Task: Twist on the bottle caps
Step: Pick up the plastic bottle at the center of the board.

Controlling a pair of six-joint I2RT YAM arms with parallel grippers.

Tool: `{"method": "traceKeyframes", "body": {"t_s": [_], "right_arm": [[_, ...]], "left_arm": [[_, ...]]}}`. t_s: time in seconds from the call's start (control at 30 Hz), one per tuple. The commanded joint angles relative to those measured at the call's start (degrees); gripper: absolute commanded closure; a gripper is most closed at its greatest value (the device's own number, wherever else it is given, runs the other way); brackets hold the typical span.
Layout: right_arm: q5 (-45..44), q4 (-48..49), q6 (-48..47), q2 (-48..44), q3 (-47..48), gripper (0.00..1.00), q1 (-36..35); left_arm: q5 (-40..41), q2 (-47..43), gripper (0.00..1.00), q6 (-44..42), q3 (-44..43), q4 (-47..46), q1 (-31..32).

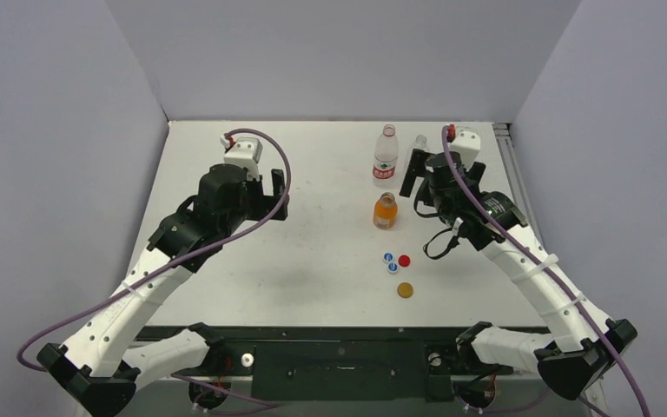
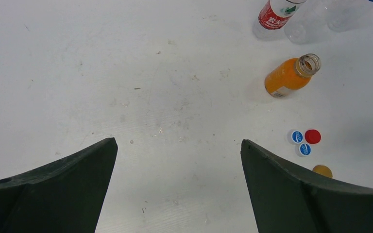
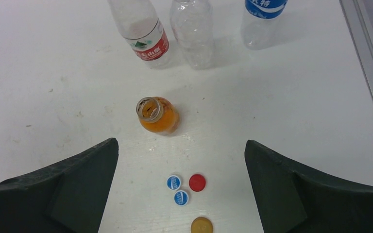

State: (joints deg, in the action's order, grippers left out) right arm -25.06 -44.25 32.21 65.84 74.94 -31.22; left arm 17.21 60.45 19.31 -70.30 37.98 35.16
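Note:
The bottle caps lie loose on the white table: two blue-and-white caps (image 3: pixel 174 182) (image 3: pixel 181 197), a red cap (image 3: pixel 197 182) and an orange-gold cap (image 3: pixel 201 225). An uncapped orange juice bottle (image 3: pixel 159 116) stands just beyond them. Farther back stand a clear bottle with a red label (image 3: pixel 143 34), a plain clear bottle (image 3: pixel 193 31) and a blue-labelled one (image 3: pixel 263 22). My right gripper (image 3: pixel 181 142) hovers open beside the bottles, holding nothing. My left gripper (image 2: pixel 178 141) is open over bare table, left of the caps (image 2: pixel 304 149) and the juice bottle (image 2: pixel 289 77).
In the top view the caps (image 1: pixel 397 263) cluster right of centre, the juice bottle (image 1: pixel 386 211) behind them. The right gripper (image 1: pixel 412 174) sits close beside the bottles (image 1: pixel 386 156). Grey walls enclose the table; a metal rail (image 1: pixel 504 139) runs along its right edge.

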Motion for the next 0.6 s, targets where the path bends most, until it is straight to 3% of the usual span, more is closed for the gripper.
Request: {"method": "traceKeyframes", "body": {"t_s": [0.0,0.27,0.43,0.57], "right_arm": [[-3.80,0.15,0.20,2.27,-1.91,0.03,-4.60],[-2.60,3.11,-0.40,10.96,-1.84,0.14,-6.65],[-2.72,2.47,-2.33,20.52,3.22,0.31,-6.66],[-2.87,2.84,-3.10,25.01,5.85,0.34,-6.55]], "left_arm": [[-2.47,-2.17,0.03,1.17,3.27,-3.92,-0.39],[-2.66,-6.03,0.04,3.03,8.23,-4.13,-0.60],[-2.46,-7.62,0.03,3.31,9.01,-3.37,-0.75],[-2.59,-7.98,0.03,2.90,8.96,-2.70,-0.92]]}}
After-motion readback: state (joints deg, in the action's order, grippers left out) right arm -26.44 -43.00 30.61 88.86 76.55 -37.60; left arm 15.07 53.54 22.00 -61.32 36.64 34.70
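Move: The orange bottle I'm going for stands about 6 cm ahead of my right hand and 7 cm to its left, its middle some 16 cm lower. The red cap lies roughly 5 cm back and 2 cm left of that hand, the two blue caps about 6 cm back and 5 cm left. The red-label bottle stands some 12 cm beyond the orange one. From my left hand the orange bottle is about 8 cm ahead and 25 cm right. I sink my empty right hand about 12 cm, swinging it some 6 cm left and, later on, a little forward, down towards the orange bottle. On the way I tip the fingers down about 15 degrees, lower the hand's left side, and narrow the wide-open fingers to roughly two thirds, without touching yet. My left hand, still open, dips about 4 cm, rises slightly again, and eases back 2 cm. ##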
